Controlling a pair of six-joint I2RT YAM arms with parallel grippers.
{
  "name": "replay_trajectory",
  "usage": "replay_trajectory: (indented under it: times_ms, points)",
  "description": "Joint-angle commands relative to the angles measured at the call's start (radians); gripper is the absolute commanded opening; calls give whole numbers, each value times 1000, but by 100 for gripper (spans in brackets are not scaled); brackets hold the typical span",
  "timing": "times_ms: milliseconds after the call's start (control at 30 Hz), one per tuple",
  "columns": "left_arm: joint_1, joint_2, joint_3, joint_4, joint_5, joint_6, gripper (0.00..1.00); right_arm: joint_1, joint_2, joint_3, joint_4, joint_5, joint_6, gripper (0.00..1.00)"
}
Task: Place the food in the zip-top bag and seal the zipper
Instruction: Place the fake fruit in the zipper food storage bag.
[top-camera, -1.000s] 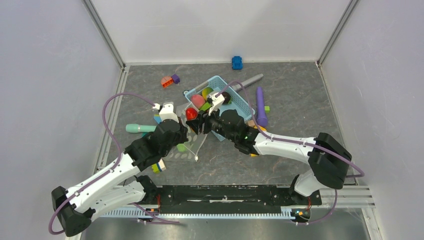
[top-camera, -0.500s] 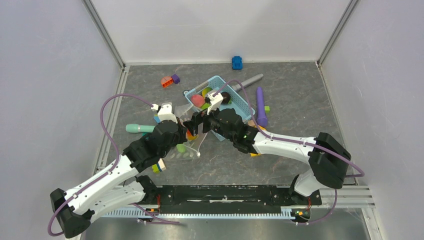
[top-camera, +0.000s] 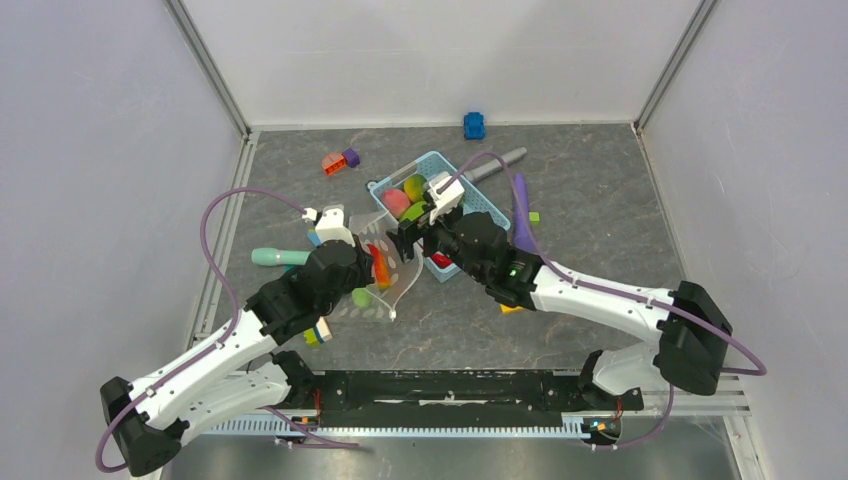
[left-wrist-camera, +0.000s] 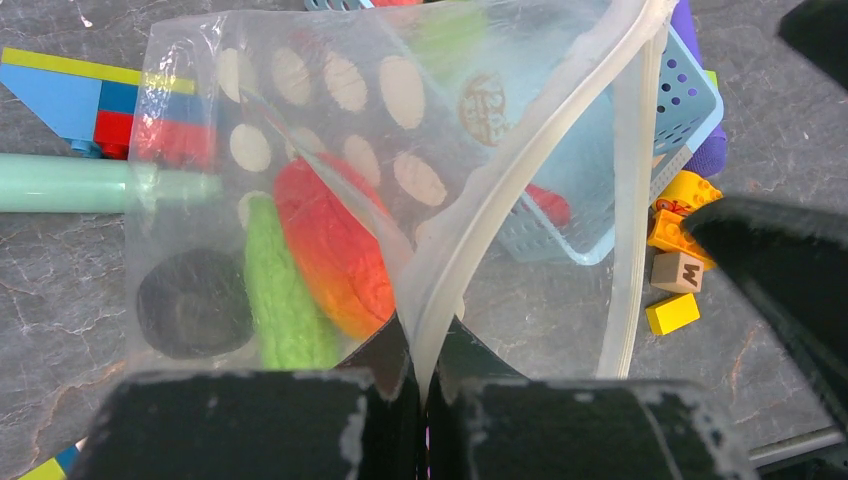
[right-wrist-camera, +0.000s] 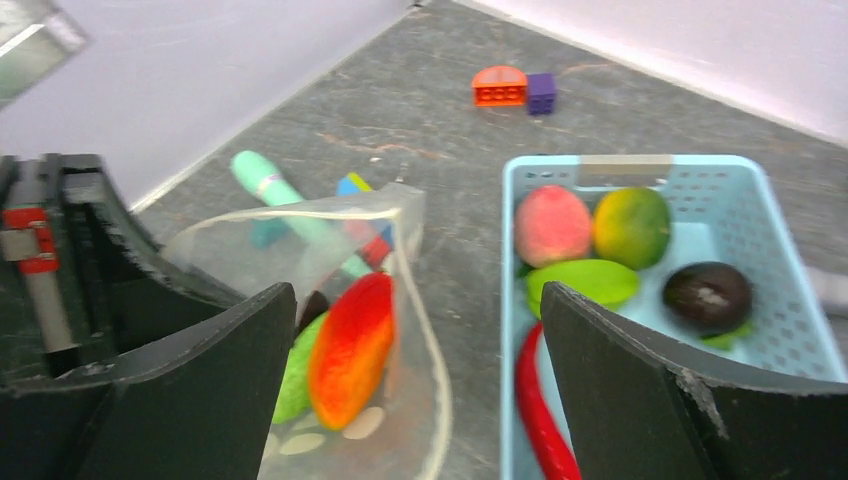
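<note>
The zip-top bag (left-wrist-camera: 400, 110), clear with white dots, hangs open from my left gripper (left-wrist-camera: 425, 372), which is shut on its zipper (left-wrist-camera: 497, 225) edge. Inside lie a red-orange fruit (left-wrist-camera: 335, 250), a green piece (left-wrist-camera: 285, 295) and a dark brown piece (left-wrist-camera: 195, 302). My right gripper (right-wrist-camera: 418, 295) is open and empty, hovering between the bag's mouth (top-camera: 392, 282) and the light-blue basket (right-wrist-camera: 640, 166). More food sits in the basket: a pink peach (right-wrist-camera: 550, 225), a green-orange fruit (right-wrist-camera: 630, 225), a plump green fruit (right-wrist-camera: 585, 282), a dark brown piece (right-wrist-camera: 708, 295) and a red chilli (right-wrist-camera: 540, 410).
A long purple stick (top-camera: 520, 210) and a grey marker (top-camera: 500, 160) lie by the basket's right and far sides. A mint cylinder (top-camera: 280, 257) and coloured bricks (left-wrist-camera: 90, 95) lie left of the bag. Lettered blocks (left-wrist-camera: 678, 272) sit near the basket; orange and purple blocks (top-camera: 340, 160) and a blue toy (top-camera: 474, 125) lie farther back.
My right gripper opened and let the red-orange fruit drop into the bag, then drew back right toward the basket. The left gripper kept its hold on the bag edge.
</note>
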Motion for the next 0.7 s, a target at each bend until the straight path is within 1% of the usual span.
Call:
replay_trajectory:
  times_ms: [0,100,200,300,533,667]
  points:
    - [3,-13,1,40,-9,17,2,-38,-43,47,-142,146,-83,98]
    - [4,-14,3,40,-9,16,2,-99,-26,95,-276,107,-78,98]
    - [3,-14,1,40,-9,17,2,-189,6,145,-398,-39,-77,98]
    - [3,-12,2,40,-11,17,2,-278,62,200,-502,-164,-114,98]
    - [3,-9,3,39,-10,19,2,-370,241,362,-684,-357,-241,98]
    - [3,-9,4,39,-12,21,2,-398,344,432,-731,-467,-268,98]
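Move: The red chili on the tray's floor lies about 10 cm ahead of the right hand, 5 cm to its right and 23 cm below. At similar depth below the hand, the green starfruit is some 18 cm straight ahead, and the avocado about 22 cm ahead and 10 cm right. The papaya in the bag is roughly 2 cm ahead, 7 cm left and 20 cm down. From the left hand, the chili is about 15 cm ahead, 10 cm right and 17 cm below. Swing the empty right gripper away from the bag's mouth and out over the blue tray, some 10 cm forward and 9 cm right. Sink slowly at first, then steeply towards the red chili, about 10 cm down in all, tipping the fingers down some 30 degrees and keeping them wide open. Keep the left gripper still, pinching the bag's rim. ##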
